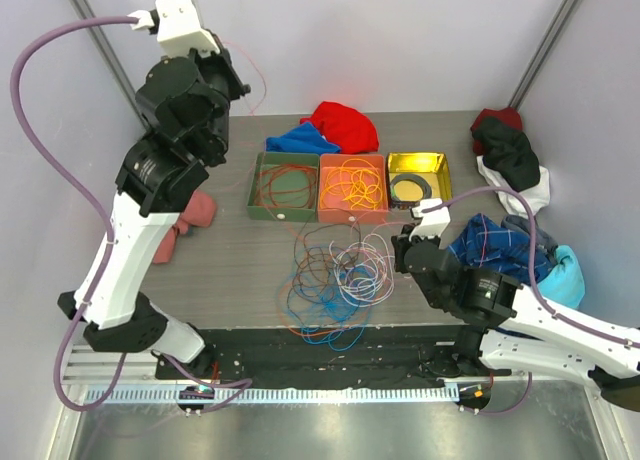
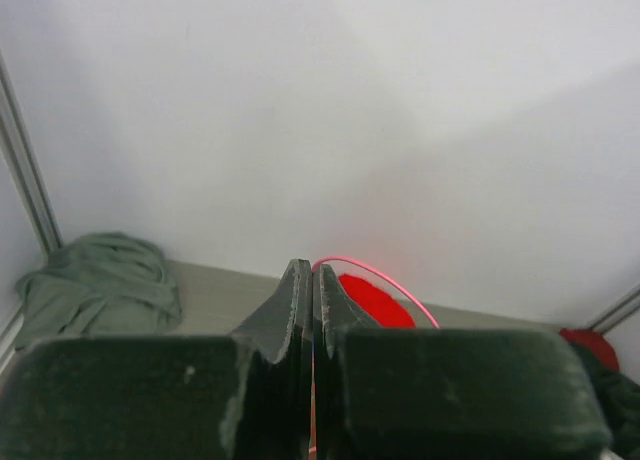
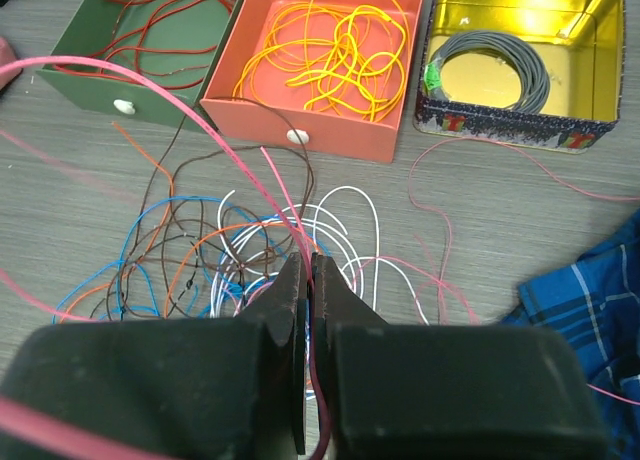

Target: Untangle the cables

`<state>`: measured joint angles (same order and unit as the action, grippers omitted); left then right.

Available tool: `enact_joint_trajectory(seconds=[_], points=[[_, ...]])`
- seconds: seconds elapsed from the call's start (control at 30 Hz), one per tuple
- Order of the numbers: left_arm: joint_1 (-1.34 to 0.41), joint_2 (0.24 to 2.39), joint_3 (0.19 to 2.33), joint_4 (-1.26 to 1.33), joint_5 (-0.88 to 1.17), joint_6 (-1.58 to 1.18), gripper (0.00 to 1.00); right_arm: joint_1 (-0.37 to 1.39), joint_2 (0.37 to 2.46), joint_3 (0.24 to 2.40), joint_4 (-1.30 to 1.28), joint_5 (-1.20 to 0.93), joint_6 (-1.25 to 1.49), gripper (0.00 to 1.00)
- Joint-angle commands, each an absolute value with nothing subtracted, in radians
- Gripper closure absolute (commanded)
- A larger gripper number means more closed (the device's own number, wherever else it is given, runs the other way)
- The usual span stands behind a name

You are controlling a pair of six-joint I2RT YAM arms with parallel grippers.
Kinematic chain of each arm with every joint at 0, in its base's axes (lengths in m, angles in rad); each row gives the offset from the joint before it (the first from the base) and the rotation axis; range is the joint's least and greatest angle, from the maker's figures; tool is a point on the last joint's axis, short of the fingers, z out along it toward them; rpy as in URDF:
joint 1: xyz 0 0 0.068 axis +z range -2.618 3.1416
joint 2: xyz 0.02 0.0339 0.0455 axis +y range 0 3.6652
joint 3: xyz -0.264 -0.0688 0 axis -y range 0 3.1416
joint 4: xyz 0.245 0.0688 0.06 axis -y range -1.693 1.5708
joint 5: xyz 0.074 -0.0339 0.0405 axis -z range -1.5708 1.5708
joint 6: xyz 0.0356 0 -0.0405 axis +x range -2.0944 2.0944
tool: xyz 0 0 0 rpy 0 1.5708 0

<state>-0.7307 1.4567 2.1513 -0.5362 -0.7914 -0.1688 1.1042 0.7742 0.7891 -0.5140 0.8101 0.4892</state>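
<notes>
A tangle of cables (image 1: 335, 280), blue, brown, white, orange and pink, lies on the table in front of the trays; it also shows in the right wrist view (image 3: 230, 250). My left gripper (image 1: 240, 85) is raised high at the far left and is shut on a thin pink cable (image 2: 385, 277) that loops out of its tips (image 2: 311, 270). My right gripper (image 1: 404, 252) is well above the table at the tangle's right edge. It (image 3: 308, 262) is shut on a pink cable (image 3: 150, 80) that runs up and to the left.
Behind the tangle stand a green tray (image 1: 262, 208) with red cables, an orange tray (image 1: 350, 216) with yellow-orange cables, and a yellow tin (image 1: 418, 160) with a grey coil. Cloths lie around: red (image 1: 345, 125), pink (image 1: 195, 212), blue plaid (image 1: 495, 245), dark (image 1: 505, 145), green (image 2: 100, 280).
</notes>
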Motion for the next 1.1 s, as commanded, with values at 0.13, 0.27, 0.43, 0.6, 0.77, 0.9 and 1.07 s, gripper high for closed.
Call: enact_joint_trajectory(seconds=[0.13, 0.27, 0.43, 0.6, 0.77, 0.9, 1.07], points=[[-0.701, 1.540, 2.301, -0.304, -0.772, -0.057, 1.00, 1.104, 0.752, 0.765, -0.442, 0.799, 0.494, 0.99], [-0.669, 1.583, 2.306, -0.210, -0.735, -0.043, 1.00, 1.101, 0.759, 0.765, -0.428, 0.790, 0.483, 0.99], [-0.604, 1.647, 2.330, -0.166, -0.677, -0.119, 1.00, 1.097, 0.769, 0.756, -0.408, 0.775, 0.479, 0.99], [-0.571, 1.701, 2.362, -0.106, -0.649, -0.153, 1.00, 1.086, 0.776, 0.738, -0.390, 0.752, 0.477, 0.99], [-0.568, 1.738, 2.362, 0.033, -0.632, -0.109, 1.00, 1.062, 0.787, 0.724, -0.356, 0.712, 0.462, 0.99], [-0.561, 1.775, 2.355, 0.152, -0.634, -0.069, 1.00, 1.034, 0.807, 0.713, -0.336, 0.664, 0.456, 0.99], [-0.529, 1.809, 2.349, 0.186, -0.634, -0.092, 1.00, 1.006, 0.805, 0.693, -0.324, 0.637, 0.456, 0.99]])
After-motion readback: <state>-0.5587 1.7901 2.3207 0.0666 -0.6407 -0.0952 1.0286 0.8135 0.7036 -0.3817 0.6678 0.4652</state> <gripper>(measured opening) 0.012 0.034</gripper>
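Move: The left hand holds one part of the pink cable high up, with the green box about 5 cm ahead, 5 cm to its right and some 54 below; the coral box is about 20 cm to its right, also 5 ahead. The right hand holds another part, and the white cable lies about 6 cm left, 2 cm back and 22 below. From that hand the blue-brown tangle is 14 left and 6 back, the coral box 18 ahead and 8 left. Up first, then forward towards the back wall and up again, the left hand carries its part of the pink cable some 12 cm away from the tangle, fingers still shut on it while the wrist tips up about 20 degrees. The right hand keeps its pinch on the pink cable and, after hardly moving at first, eases down about 3 cm and slightly left towards the white cable. ##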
